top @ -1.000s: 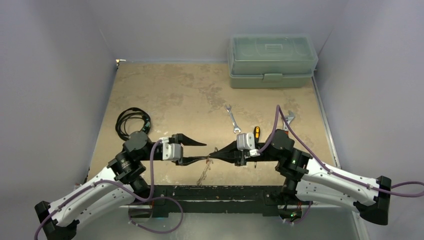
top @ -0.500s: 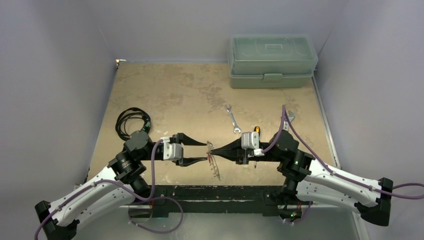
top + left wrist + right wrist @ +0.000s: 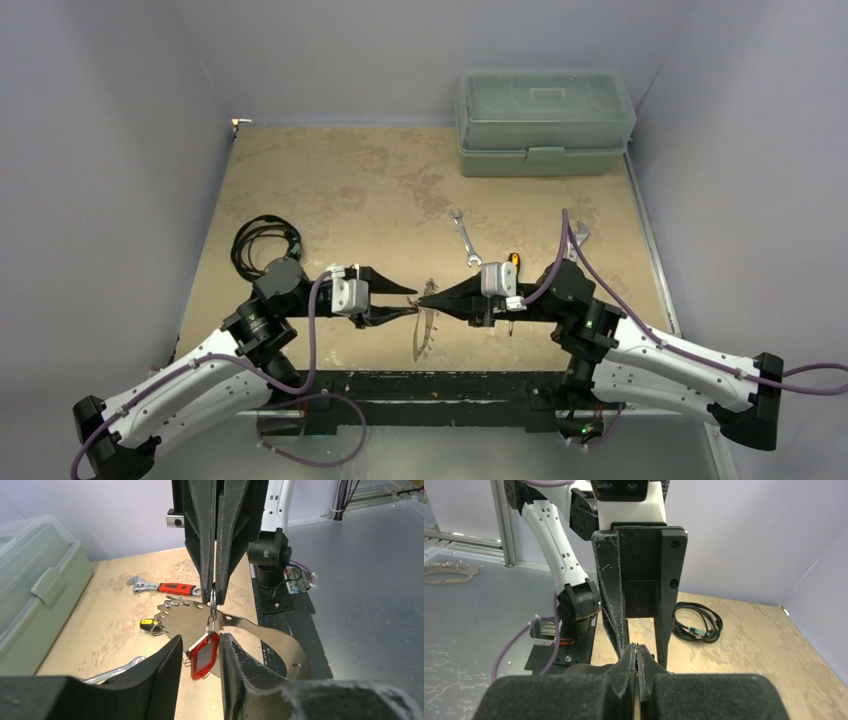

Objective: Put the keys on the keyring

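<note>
The keyring (image 3: 420, 336) (image 3: 272, 636), a thin shiny metal loop, hangs over the table from my right gripper (image 3: 427, 297) (image 3: 214, 587) (image 3: 636, 652), which is shut on its upper edge. Small silvery keys (image 3: 171, 600) fringe its far end. A key's red plastic tag (image 3: 204, 655) dangles on a small ring just below the right fingertips. My left gripper (image 3: 408, 300) (image 3: 200, 652) faces the right one tip to tip. It is open, its fingers on either side of the red tag, with a thin gap still showing on the left side.
A green lidded toolbox (image 3: 545, 122) stands at the back right. A coiled black cable (image 3: 262, 245) (image 3: 696, 622) lies at the left. A silver spanner (image 3: 464, 238), a red-handled adjustable wrench (image 3: 167, 587) and a small yellow-and-black screwdriver (image 3: 147, 625) lie behind the right arm.
My left gripper has hardly moved, and its jaws have narrowed round the red tag. The right gripper rose slightly, and the keyring swung beneath it.
</note>
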### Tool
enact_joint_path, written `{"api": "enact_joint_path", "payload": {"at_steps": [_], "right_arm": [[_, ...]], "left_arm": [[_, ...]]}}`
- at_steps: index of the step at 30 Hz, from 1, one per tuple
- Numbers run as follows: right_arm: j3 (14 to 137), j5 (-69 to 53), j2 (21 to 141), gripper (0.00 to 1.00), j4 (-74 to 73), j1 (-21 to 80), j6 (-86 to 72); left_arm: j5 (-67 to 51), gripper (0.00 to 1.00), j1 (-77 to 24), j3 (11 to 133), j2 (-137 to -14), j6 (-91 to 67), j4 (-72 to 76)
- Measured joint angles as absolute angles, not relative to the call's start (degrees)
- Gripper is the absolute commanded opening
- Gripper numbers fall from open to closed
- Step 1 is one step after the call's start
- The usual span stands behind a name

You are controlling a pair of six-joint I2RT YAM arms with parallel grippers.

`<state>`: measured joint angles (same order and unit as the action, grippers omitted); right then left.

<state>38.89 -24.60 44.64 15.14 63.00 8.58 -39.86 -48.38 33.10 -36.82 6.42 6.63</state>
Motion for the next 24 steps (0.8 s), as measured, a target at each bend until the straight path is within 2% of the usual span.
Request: {"api": "enact_joint_path", "payload": {"at_steps": [6,24], "right_arm": [[38.9,-24.6,44.7,0.0,15.7,63.0,8.6],[37.2,-23.4,42.9,0.0,16.9,63.0,7.7]], "left_arm": [[-39.9,0.0,-48.4,33.1,-36.8,6.0,7.6],[-40.3,0.0,-48.3,33.2,-39.1,6.9,7.9]]}}
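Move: Just past and between the left hand's half-open fingertips hangs the red key, about 1 cm to the right and 1 cm below its hand point. The ring it hangs on, pinched by the right fingers, is some 2 cm to the left hand's right and 2 cm above it. The holed metal plate's middle lies about 3 cm back, 2 cm right and 2 cm below. From the right hand, the key is about 2 cm left and 4 cm below. Closing from roughly a third open to nearly shut, the left fingers pinch the red key flat between their tips, the hand itself barely shifting, with a sag of about half a centimetre at the end. The right hand keeps its grip on the ring above, easing up about 1 cm and then sinking most of the way back. ##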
